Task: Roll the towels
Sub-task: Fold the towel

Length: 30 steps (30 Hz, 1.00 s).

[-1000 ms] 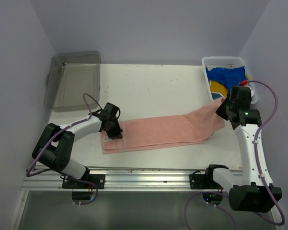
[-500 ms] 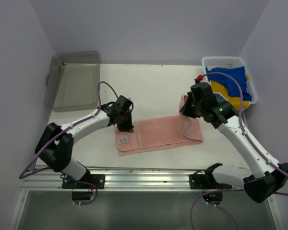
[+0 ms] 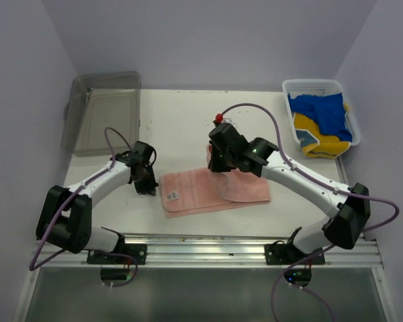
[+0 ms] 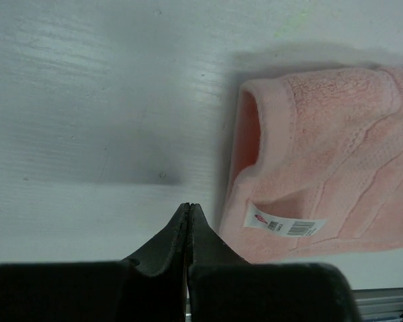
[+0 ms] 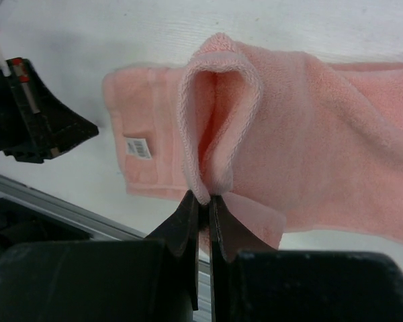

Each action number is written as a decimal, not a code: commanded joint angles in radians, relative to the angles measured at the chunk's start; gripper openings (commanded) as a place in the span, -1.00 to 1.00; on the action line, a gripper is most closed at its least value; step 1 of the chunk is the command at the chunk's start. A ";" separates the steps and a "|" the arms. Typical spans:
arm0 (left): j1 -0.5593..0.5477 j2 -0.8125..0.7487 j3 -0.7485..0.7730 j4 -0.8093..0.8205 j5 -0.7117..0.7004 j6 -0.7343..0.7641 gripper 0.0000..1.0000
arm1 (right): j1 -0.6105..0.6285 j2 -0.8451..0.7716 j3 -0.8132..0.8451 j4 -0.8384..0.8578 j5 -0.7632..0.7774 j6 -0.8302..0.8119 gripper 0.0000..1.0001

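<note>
A salmon pink towel (image 3: 201, 189) lies folded lengthwise on the white table, its label (image 4: 285, 224) near the left end. My right gripper (image 3: 218, 163) is shut on the towel's right end (image 5: 218, 117), lifted and carried over the flat part. My left gripper (image 3: 148, 189) is shut and empty, its tips on the bare table just left of the towel's left edge (image 4: 245, 141). A royal blue towel (image 3: 321, 111) and a yellow towel (image 3: 317, 134) lie in the white mesh basket (image 3: 314, 85) at the back right.
A grey translucent tray (image 3: 104, 111) stands at the back left. The metal rail (image 3: 201, 247) runs along the near table edge. Purple walls close in on both sides and at the back.
My right gripper has carried the pink towel's right end far to the left, folding it over itself. My left gripper has let go of the left end and now sits beside it on the table.
</note>
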 commanded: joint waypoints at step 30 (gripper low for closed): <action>0.000 0.131 -0.059 0.157 0.080 0.020 -1.00 | 0.227 0.566 0.383 0.099 -0.069 -0.017 -1.00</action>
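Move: The left hand's shut fingers hover beside the pink towel's left end, whose middle is about 3 cm to the right, level fore and aft and 3 cm below; its white tag lies some 6 cm right, 2 cm back. The right hand holds a raised fold; from it that left end is about 16 cm left, 4 cm back and 18 cm below, and the left gripper some 20 cm left, 3 cm back and 16 cm below. The right hand keeps its pinch on the raised fold and carries it about 15 cm left over the towel towards the tagged left end, level at first, then sinking some 9 cm as it slows and turning about 15 degrees counter-clockwise. Meanwhile the left hand, fingers still shut, drops about 2.5 cm to table height and then eases 2 cm right, its tips coming against the edge of the towel's left end and staying there. ##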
